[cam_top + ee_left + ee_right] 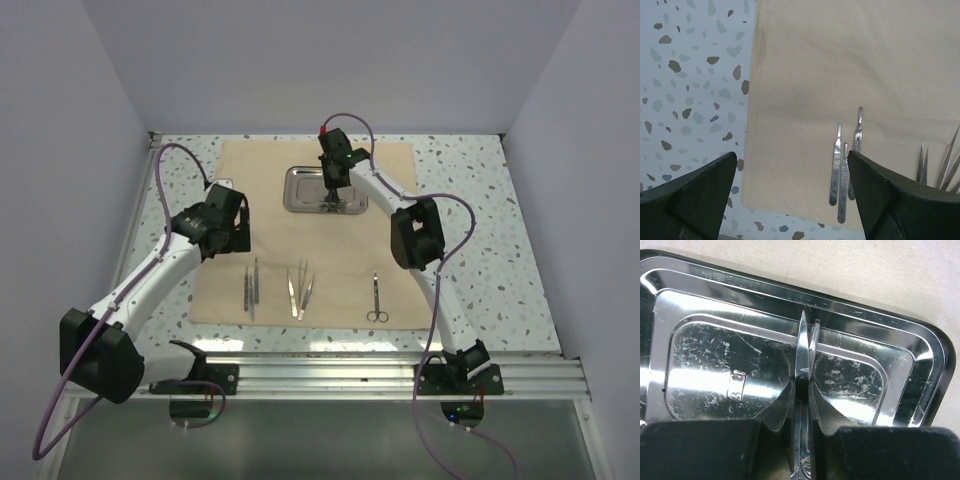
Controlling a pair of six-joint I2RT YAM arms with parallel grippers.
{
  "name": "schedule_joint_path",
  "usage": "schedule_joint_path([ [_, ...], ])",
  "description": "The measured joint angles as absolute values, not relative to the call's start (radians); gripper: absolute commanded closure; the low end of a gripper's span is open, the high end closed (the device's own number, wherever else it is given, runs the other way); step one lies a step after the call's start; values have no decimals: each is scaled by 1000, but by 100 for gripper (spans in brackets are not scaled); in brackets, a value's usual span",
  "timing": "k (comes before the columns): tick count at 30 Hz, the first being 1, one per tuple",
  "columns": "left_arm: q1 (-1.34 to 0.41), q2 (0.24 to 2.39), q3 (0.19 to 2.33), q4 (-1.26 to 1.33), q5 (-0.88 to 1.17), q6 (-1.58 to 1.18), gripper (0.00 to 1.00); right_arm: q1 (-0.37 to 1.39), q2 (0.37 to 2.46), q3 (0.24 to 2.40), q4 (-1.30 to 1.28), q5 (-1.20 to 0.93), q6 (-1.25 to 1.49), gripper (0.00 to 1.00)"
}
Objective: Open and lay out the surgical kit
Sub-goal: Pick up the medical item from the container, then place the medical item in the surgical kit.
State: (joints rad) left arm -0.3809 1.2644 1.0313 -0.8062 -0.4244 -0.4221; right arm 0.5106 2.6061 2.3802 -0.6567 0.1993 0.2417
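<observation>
The beige-tan cloth wrap [320,235] lies open and flat on the table. The shiny steel tray [295,190] stands on its far part. My right gripper [333,195] hangs over the tray [705,350], shut [805,390] on silver scissors [804,347], blades pointing away. On the near cloth lie three thin flat silver handles [250,288], tweezers [300,290] and another pair of scissors [376,298]. My left gripper [228,225] is open and empty [791,155] above the cloth's left part [840,60], with the handles [842,170] just inside its right finger and the tweezer tips [927,165] at far right.
The speckled table top [480,220] surrounds the cloth, with walls at the left, the back and the right. A metal rail [400,375] runs along the near edge by the arm bases. The cloth's left edge and near-left corner [747,200] show in the left wrist view.
</observation>
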Motion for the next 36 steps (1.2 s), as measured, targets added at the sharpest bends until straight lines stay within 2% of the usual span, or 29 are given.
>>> schedule_joint_path([
  [16,-373,1263,1031,-790,-406,-422,4,516,2578,2380,-725,228,224,97],
  [25,-373,1227,1031,-791,-391,-425,5,514,2436,2329,-751,245,216,100],
  [31,-373,1214,1031,-790,-376,-426,5,510,2261,2125,-739,244,237,100],
  [36,-373,1214,1031,-783,-353,-426,5,510,1995,1703,-665,201,318,100],
])
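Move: The right hand already grips a pair of scissors across the middle, low inside the tray, whose middle is only about 2 cm to its left. It is bound for the bare cloth by the laid-out scissors, some 34 cm back and 11 cm to its right, about 1 cm lower; the tweezers lie roughly 31 cm back and 9 cm to its left, the other ringed tools 3 cm back and 2 cm right. From the left hand the laid-out scissors lie about 36 cm right, 7 cm back and 12 cm below. After barely stirring at first, the right hand eases back a little and then lifts the scissors nearly straight up out of the tray by about 9 cm, fingers still shut on their middle and blades still pointing forward. Without a pause it swings faster and faster back and to the right, some 12 cm back and 6 cm right in all, past the tray's near right corner towards the laid-out scissors, sinking about a centimetre at the last with the wrist hardly turning. ##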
